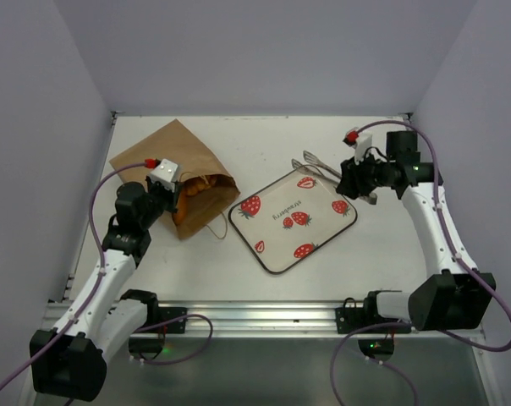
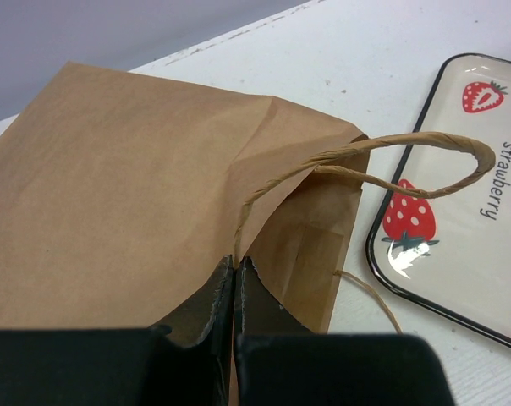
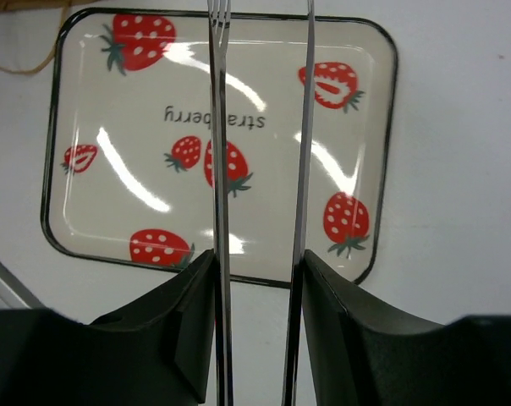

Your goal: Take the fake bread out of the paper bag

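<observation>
The brown paper bag (image 1: pixel 173 155) lies on its side at the left, mouth toward the tray. Glossy orange fake bread (image 1: pixel 198 188) shows just inside the mouth. My left gripper (image 1: pixel 174 198) is shut at the upper edge of the bag's mouth (image 2: pixel 234 264), pinching a twisted handle (image 2: pixel 425 145). The bread is hidden in the left wrist view. My right gripper (image 1: pixel 350 179) hangs over the tray's far right side, shut on a pair of metal tongs (image 3: pixel 220 127). Both fingers press the tongs' two arms (image 3: pixel 257 262), whose tips stand apart over the tray.
A white strawberry-printed tray (image 1: pixel 264 247) with a dark rim (image 3: pixel 389 127) lies in the middle, between the bag and the right arm. The bag's second handle (image 1: pixel 215 227) trails on the table beside the tray's left corner. Grey walls close in on the table.
</observation>
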`<state>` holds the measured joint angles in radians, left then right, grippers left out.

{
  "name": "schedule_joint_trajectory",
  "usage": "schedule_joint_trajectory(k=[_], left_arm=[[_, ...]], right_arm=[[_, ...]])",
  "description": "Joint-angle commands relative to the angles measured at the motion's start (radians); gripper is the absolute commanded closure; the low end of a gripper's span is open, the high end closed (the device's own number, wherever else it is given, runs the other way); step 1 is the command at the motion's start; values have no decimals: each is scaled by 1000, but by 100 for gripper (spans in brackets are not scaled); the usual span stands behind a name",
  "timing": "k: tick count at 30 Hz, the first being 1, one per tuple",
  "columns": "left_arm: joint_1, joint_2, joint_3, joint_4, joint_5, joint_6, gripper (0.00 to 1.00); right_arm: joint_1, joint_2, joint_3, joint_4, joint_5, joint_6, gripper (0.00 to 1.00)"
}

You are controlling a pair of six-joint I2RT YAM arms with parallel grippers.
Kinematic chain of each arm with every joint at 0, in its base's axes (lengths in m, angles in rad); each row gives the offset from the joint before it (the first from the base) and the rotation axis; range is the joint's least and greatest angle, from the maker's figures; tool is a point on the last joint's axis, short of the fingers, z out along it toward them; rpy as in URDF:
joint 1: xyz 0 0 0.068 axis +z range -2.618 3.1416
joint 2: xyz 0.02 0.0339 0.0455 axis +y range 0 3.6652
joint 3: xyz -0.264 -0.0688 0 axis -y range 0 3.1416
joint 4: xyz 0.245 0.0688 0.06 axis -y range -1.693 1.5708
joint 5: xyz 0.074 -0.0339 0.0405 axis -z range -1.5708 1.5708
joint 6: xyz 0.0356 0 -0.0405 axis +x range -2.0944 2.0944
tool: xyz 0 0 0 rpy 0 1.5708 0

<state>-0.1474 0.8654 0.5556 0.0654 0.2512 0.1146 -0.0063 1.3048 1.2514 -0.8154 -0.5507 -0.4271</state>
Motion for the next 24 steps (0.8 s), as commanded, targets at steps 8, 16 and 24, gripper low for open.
schedule_joint_trajectory(k=[8,16,24], left_arm=[[-11,4,96,63,112,-113,100],[-11,14,98,48,106,-185,100],[-11,9,78,57,91,-211,100]], right_arm=[[402,-53,-80,-21,27,-183,55],[655,138,25,183,84,19,57],[666,290,51,431,17,307,56]])
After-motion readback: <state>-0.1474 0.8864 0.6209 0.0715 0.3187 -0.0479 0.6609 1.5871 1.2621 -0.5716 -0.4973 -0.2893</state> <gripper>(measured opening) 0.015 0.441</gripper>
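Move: The right hand holds the tongs. The fake bread in the open paper bag lies about 40 cm to its left, 2 cm farther out and 13 cm lower. The bag's mouth is about 37 cm left, 1 cm nearer the base and 12 cm lower; the strawberry tray's middle is about 14 cm left, 5 cm back and 19 cm below. From the left hand, pinching the bag handle, the bread is about 4 cm right, 2 cm ahead and 12 cm below. Sweep the right gripper with its half-open tongs some 22 cm left above the tray to the bag's mouth, sinking about 6 cm, drifting back and then slightly forward, and turning some 30 degrees counter-clockwise so the tips face the opening. Meanwhile keep the left fingers shut on the handle, raising it about 3 cm and a little right with a slight roll. ##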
